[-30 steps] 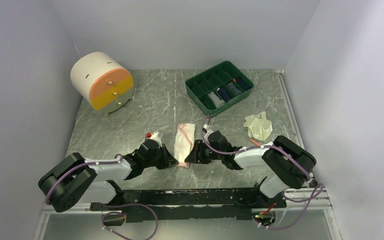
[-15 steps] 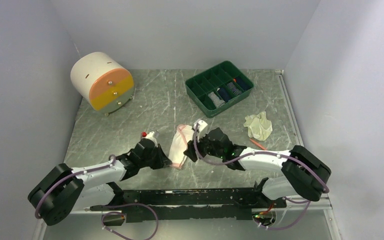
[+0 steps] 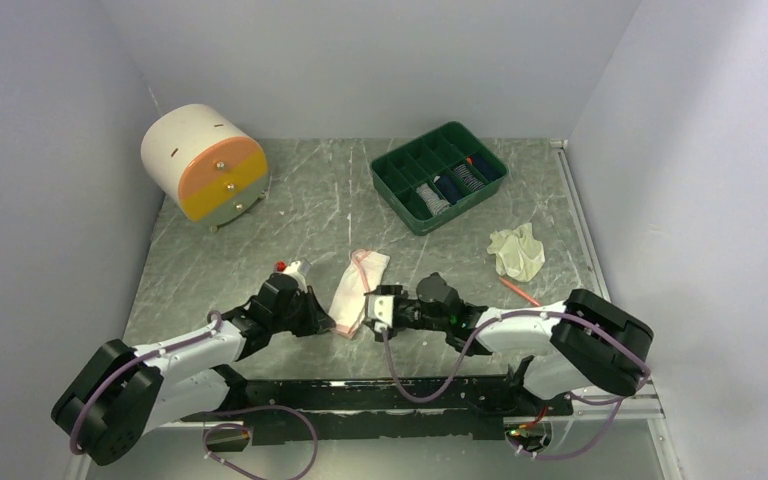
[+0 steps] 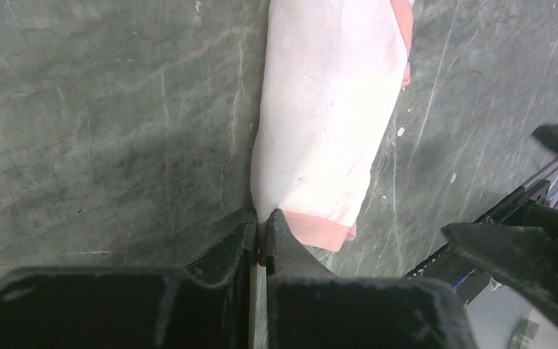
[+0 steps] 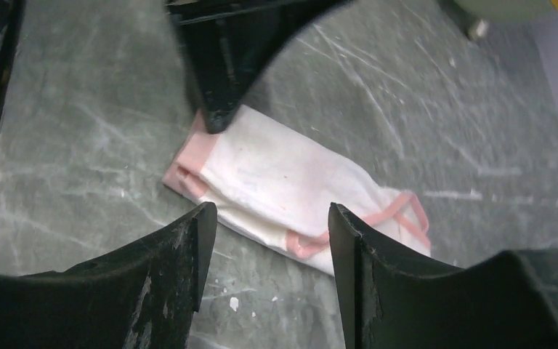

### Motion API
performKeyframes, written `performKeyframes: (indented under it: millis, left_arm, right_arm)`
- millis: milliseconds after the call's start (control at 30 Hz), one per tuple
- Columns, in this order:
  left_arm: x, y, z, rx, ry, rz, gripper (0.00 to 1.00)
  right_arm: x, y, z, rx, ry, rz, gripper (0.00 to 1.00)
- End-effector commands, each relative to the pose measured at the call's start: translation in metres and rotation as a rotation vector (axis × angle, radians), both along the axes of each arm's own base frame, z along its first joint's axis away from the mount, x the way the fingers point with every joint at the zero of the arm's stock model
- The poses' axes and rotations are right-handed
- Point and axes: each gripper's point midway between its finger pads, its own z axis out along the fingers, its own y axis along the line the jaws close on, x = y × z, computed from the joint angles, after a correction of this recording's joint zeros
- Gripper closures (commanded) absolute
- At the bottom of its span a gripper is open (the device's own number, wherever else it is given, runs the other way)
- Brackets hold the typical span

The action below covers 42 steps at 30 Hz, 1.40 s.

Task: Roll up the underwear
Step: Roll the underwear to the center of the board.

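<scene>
The white underwear with pink trim (image 3: 358,288) lies folded in a long strip, slanting on the table between the two arms. My left gripper (image 3: 334,322) is shut on its near left corner; in the left wrist view the jaws (image 4: 261,227) pinch the cloth (image 4: 327,109) just beside the pink band. My right gripper (image 3: 372,308) is open, low over the table at the strip's near right side. In the right wrist view the right gripper (image 5: 270,217) holds nothing, and the strip (image 5: 283,182) lies just beyond its tips. A cream-white underwear (image 3: 518,250) lies crumpled at the right.
A green divided tray (image 3: 400,182) with several rolled items stands at the back right. A round white, orange and yellow drawer unit (image 3: 205,163) sits at the back left. A thin orange stick (image 3: 520,290) lies near the cream garment. Walls close in on both sides.
The left gripper has drawn the strip's near end to the left, so the cloth now slants. The right gripper has opened wider and has swung round to face the strip from its right.
</scene>
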Motion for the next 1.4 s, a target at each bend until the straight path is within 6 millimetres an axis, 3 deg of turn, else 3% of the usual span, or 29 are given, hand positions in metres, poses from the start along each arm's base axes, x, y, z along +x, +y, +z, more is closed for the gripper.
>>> performKeyframes:
  millis: [0,200,467,800,1100,1367]
  left_arm:
    - [-0.023,0.018,-0.029,0.084,0.088,-0.034,0.95]
    - [-0.024,0.014,-0.029,0.063,0.092,-0.048,0.95]
    - [-0.024,0.016,-0.030,0.069,0.096,-0.035,0.95]
    - [-0.025,0.017,-0.033,0.074,0.108,-0.034,0.95]
    - [-0.024,0.016,-0.033,0.066,0.112,-0.031,0.95]
    - [-0.025,0.020,-0.032,0.072,0.110,-0.017,0.95]
  right_arm:
    - [-0.022,0.019,-0.006,-0.110,-0.218,0.256,0.39]
    - [-0.045,0.023,-0.055,-0.306,-0.283,0.375,0.42]
    - [-0.035,0.022,-0.068,-0.360,-0.353,0.347,0.44]
    - [-0.040,0.023,-0.081,-0.399,-0.312,0.384,0.52]
    - [-0.038,0.014,-0.093,-0.437,-0.258,0.343,0.71]
    - [-0.031,0.021,-0.085,-0.403,-0.228,0.278,1.00]
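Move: The right hand, open and empty, is above the underwear's near-right corner, which lies about 3 cm back, 3 cm to its left and 7 cm below. The underwear's middle is some 5 cm ahead and 1 cm left, the green tray roughly 28 cm ahead and 15 cm right. From the left hand, already pinching the near-left corner, that near-right corner lies about 4 cm right and 2 cm back, at the same height. Right hand dips about 7 cm, back and left 3, and pinches the underwear's near-right corner; left keeps its grip. ##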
